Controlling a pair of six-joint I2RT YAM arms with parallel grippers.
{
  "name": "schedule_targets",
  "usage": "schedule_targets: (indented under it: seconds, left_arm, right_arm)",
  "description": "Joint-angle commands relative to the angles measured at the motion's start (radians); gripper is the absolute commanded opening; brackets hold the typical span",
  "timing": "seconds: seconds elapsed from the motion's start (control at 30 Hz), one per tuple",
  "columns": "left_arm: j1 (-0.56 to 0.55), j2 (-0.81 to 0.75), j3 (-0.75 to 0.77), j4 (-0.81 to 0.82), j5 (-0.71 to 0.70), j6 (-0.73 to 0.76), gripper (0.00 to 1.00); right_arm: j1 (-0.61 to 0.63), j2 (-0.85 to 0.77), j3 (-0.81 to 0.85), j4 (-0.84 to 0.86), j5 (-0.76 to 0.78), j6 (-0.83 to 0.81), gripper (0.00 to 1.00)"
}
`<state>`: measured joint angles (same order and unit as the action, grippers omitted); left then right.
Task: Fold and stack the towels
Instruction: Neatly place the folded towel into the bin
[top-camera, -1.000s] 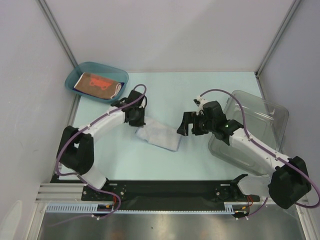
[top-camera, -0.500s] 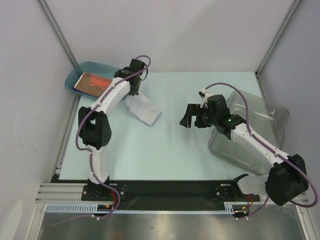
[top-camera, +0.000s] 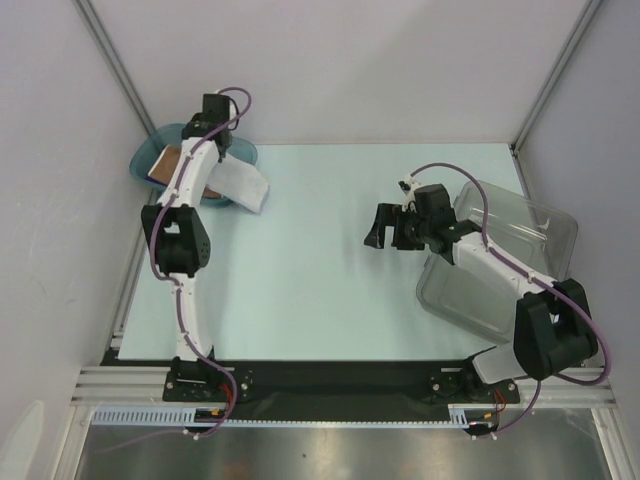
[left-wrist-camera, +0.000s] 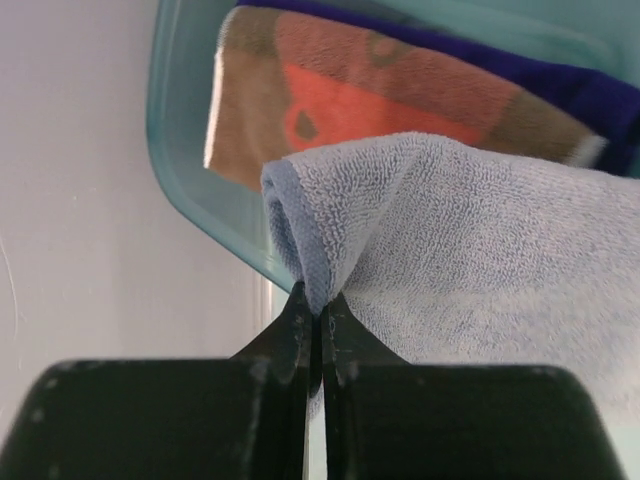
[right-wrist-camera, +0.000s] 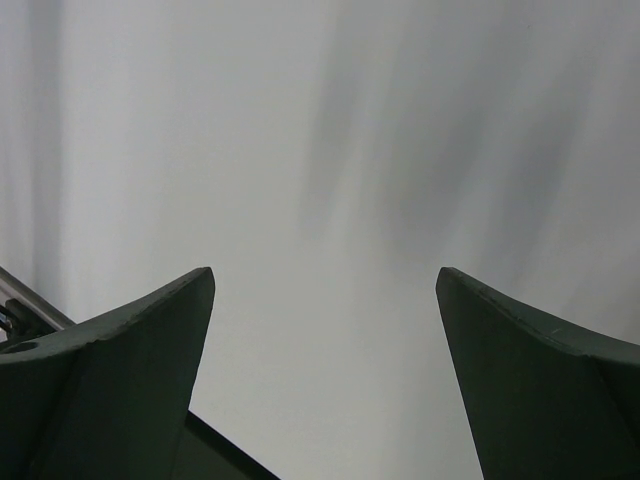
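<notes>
My left gripper (left-wrist-camera: 320, 305) is shut on the folded edge of a light-blue towel (left-wrist-camera: 480, 260). That light-blue towel (top-camera: 243, 186) hangs over the near right rim of the teal tray (top-camera: 143, 158) at the back left. Inside the tray lies a brown-red towel (left-wrist-camera: 370, 95) with an orange pattern, on top of a deep purple towel (left-wrist-camera: 600, 95). The brown-red towel (top-camera: 166, 163) shows partly past the left arm in the top view. My right gripper (top-camera: 385, 228) hangs open over the table's right half with nothing between its fingers (right-wrist-camera: 130, 350).
A clear plastic bin (top-camera: 510, 255) lies tipped at the right, under the right arm. The tray (left-wrist-camera: 185, 150) sits close to the left wall. The pale table (top-camera: 320, 270) stretches between the two arms.
The left arm has swung back and left, carrying the light-blue towel from the table's middle to the tray's rim. The right arm has drawn slightly back toward the bin, still open.
</notes>
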<state>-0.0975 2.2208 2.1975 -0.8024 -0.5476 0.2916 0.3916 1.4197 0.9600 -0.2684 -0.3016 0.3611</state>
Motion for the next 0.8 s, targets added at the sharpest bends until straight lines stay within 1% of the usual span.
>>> schedule_targets:
  seconds: [0.0, 0.03, 0.07, 0.1, 0.17, 0.23, 0.33, 0.43, 0.47, 0.5, 0.53, 0.57, 0.6, 0.63, 0.73, 0.77]
  left_arm:
    - [0.071, 0.013, 0.044, 0.120, -0.006, 0.090, 0.00]
    - [0.093, 0.019, 0.044, 0.170, -0.005, 0.090, 0.01]
    - [0.093, 0.022, 0.044, 0.196, 0.000, 0.098, 0.00]
    - [0.128, 0.028, 0.048, 0.216, 0.017, 0.109, 0.00]
    - [0.154, 0.045, 0.054, 0.284, 0.032, 0.104, 0.00]
    - [0.186, 0.062, 0.047, 0.359, 0.093, 0.086, 0.00]
    - [0.205, 0.092, 0.042, 0.443, 0.130, 0.098, 0.00]
    - [0.211, 0.178, 0.093, 0.505, 0.156, 0.153, 0.00]
    - [0.212, 0.195, 0.096, 0.525, 0.161, 0.170, 0.03]
    - [0.213, 0.224, 0.097, 0.541, 0.150, 0.169, 0.07]
    - [0.213, 0.238, 0.097, 0.572, 0.115, 0.169, 0.30]
    - [0.213, 0.246, 0.097, 0.588, 0.047, 0.153, 0.47]
    - [0.213, 0.255, 0.099, 0.594, 0.029, 0.152, 0.63]
    - [0.208, 0.252, 0.100, 0.595, 0.015, 0.152, 0.75]
    - [0.194, 0.202, 0.107, 0.571, -0.002, 0.133, 0.79]
    - [0.188, 0.180, 0.108, 0.563, -0.002, 0.086, 0.80]
  right_arm:
    - [-0.011, 0.016, 0.040, 0.052, -0.013, -0.028, 1.00]
    - [-0.014, 0.018, 0.040, 0.054, -0.014, -0.027, 1.00]
    - [-0.013, 0.024, 0.040, 0.057, -0.016, -0.028, 1.00]
    - [-0.016, 0.033, 0.042, 0.064, -0.017, -0.031, 1.00]
    - [-0.017, 0.045, 0.048, 0.069, -0.021, -0.031, 1.00]
    - [-0.020, 0.065, 0.059, 0.074, -0.022, -0.033, 1.00]
    - [-0.023, 0.085, 0.068, 0.078, -0.027, -0.033, 1.00]
    - [-0.026, 0.096, 0.072, 0.077, -0.018, -0.037, 1.00]
    - [-0.028, 0.099, 0.074, 0.075, -0.014, -0.040, 1.00]
    - [-0.030, 0.102, 0.074, 0.074, -0.013, -0.042, 1.00]
    - [-0.033, 0.110, 0.074, 0.074, -0.008, -0.042, 1.00]
    - [-0.031, 0.114, 0.075, 0.074, -0.005, -0.044, 1.00]
    - [-0.031, 0.119, 0.077, 0.071, -0.004, -0.042, 1.00]
    - [-0.031, 0.130, 0.079, 0.069, -0.001, -0.042, 1.00]
    - [-0.028, 0.143, 0.086, 0.072, -0.004, -0.028, 1.00]
    - [-0.027, 0.145, 0.086, 0.078, -0.005, -0.021, 1.00]
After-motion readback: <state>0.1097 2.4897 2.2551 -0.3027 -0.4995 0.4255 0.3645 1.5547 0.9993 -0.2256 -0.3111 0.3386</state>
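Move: The grey folded towel, pinched at one corner by the left fingers, hangs with its middle about 6 cm right, 2 cm back and some 5 cm below that hand. The teal bin it is going to has its middle about 8 cm ahead, 9 cm left and 15 cm below; the brown towel lies in it, about 8 cm ahead, 8 cm left and 14 cm below. From the right hand, the bin is about 27 cm ahead, 51 cm left and 9 cm below. The grey towel, still pinched by its corner, is drawn left and forward over the bin by the left hand, about 12 cm left and 8 cm out, nearly level while the wrist tips the fingers up some 15 degrees. Near the bin's left end the fingers open wide and let go as the hand sinks about 5 cm. The empty right hand eases slightly down and forward, staying open. ##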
